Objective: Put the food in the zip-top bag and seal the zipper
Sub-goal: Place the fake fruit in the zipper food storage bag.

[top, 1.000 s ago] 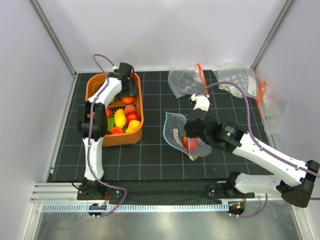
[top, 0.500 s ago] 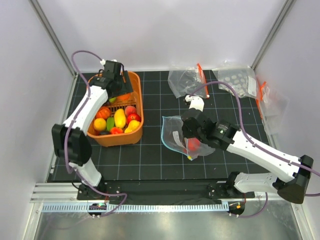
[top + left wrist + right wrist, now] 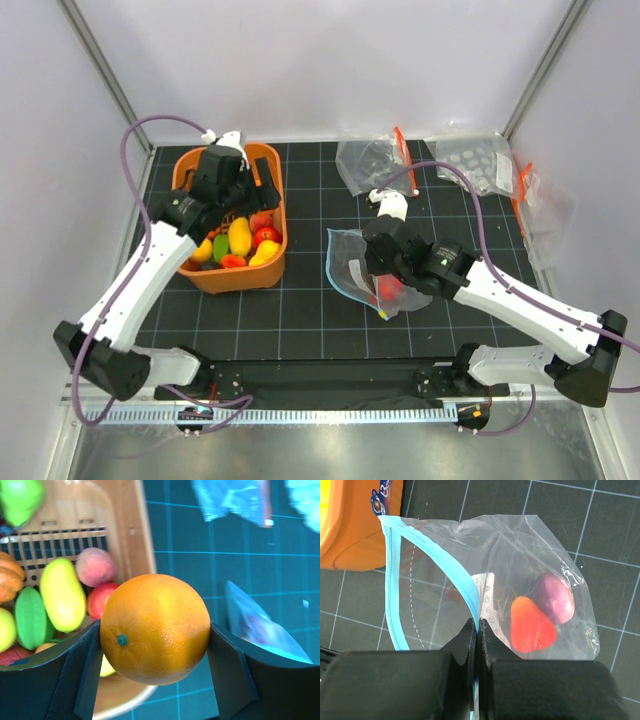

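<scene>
A large orange (image 3: 156,627) is clamped between the two dark fingers of my left gripper (image 3: 155,645), which hangs over the right rim of the orange basket (image 3: 132,540). The top view shows that gripper (image 3: 256,193) above the basket (image 3: 240,278). More food lies in the basket: a yellow mango (image 3: 62,594), a green piece (image 3: 30,617) and a peach (image 3: 95,566). The clear zip-top bag (image 3: 520,545) hangs over the mat. My right gripper (image 3: 479,625) is shut on its light-blue zipper (image 3: 395,575) and holds the mouth open. Inside lie a red-orange fruit (image 3: 532,625) and a purple one (image 3: 554,597).
Two other clear bags with orange-red strips lie at the back right (image 3: 368,160) (image 3: 480,165), and another (image 3: 545,205) by the right wall. White walls enclose the black gridded mat (image 3: 300,320). The basket stands left of the bag, about a hand's width away.
My left arm has risen out of the basket with the orange in its jaws, and its elbow has swung out to the lower left. The right arm and bag have hardly moved.
</scene>
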You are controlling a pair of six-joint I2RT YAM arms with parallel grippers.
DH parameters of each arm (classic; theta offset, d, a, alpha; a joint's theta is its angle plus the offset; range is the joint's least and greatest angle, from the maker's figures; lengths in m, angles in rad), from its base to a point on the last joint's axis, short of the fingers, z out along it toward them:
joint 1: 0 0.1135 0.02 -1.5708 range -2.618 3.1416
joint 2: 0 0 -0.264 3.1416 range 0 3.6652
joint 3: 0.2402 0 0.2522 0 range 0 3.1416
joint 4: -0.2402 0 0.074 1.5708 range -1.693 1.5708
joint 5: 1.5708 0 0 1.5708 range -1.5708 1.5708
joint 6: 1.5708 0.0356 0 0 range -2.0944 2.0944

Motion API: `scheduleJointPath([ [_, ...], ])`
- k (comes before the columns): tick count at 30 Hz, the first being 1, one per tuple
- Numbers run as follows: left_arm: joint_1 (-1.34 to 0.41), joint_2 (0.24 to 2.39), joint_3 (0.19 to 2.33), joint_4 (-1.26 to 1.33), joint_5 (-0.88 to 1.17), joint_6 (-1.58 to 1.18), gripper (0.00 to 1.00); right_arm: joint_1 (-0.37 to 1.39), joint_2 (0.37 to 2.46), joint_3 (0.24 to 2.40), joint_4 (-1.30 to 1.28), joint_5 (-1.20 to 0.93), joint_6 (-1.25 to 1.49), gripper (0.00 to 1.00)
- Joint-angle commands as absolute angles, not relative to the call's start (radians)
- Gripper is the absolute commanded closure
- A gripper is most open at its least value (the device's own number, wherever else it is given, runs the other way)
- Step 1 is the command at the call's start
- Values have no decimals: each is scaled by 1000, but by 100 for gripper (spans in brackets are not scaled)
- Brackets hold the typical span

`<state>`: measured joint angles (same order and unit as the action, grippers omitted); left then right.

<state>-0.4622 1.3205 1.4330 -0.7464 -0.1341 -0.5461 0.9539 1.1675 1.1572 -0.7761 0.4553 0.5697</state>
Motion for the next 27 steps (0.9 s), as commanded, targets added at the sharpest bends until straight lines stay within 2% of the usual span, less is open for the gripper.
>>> scheduleJointPath([
  [1, -523, 1232, 1460, -755, -126, -566, 51, 959, 1158, 1190, -753, 488, 555, 99],
  [15, -834, 1177, 1508, -775, -169, -644, 52, 959, 1154, 1226, -770, 511, 574, 99],
  [20, -992, 1244, 1503, -723, -218, -666, 52, 960, 1163, 1238, -792, 523, 587, 99],
  [27, -1060, 1388, 1500, -687, -261, -692, 52, 960, 1128, 1252, -790, 515, 609, 99],
])
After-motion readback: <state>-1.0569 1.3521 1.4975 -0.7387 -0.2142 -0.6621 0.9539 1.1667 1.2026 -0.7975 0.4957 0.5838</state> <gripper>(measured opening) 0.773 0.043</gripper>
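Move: The orange already sits in my left fingers, high over the right side of the fruit basket. The bag's open mouth, where it is going, lies about 17 cm to the right, 10 cm back and 11 cm below. The red apple in the basket is roughly 6 cm ahead, 1 cm to the left and 21 cm down; the mango is 6 cm ahead, 7 cm left and 22 cm down. From my right hand, which pinches one lip, the mouth's middle is some 4 cm left, 1 cm ahead and 5 cm lower. I swing the orange out of the basket's space towards the bag mouth, my left hand going about 17 cm right and 13 cm back, arching some 7 cm up before sinking again, with the wrist turning clockwise nearly 30 degrees. My left grip stays as it is; my right hand keeps its pinch on the bag's lip and eases up a centimetre or two. ##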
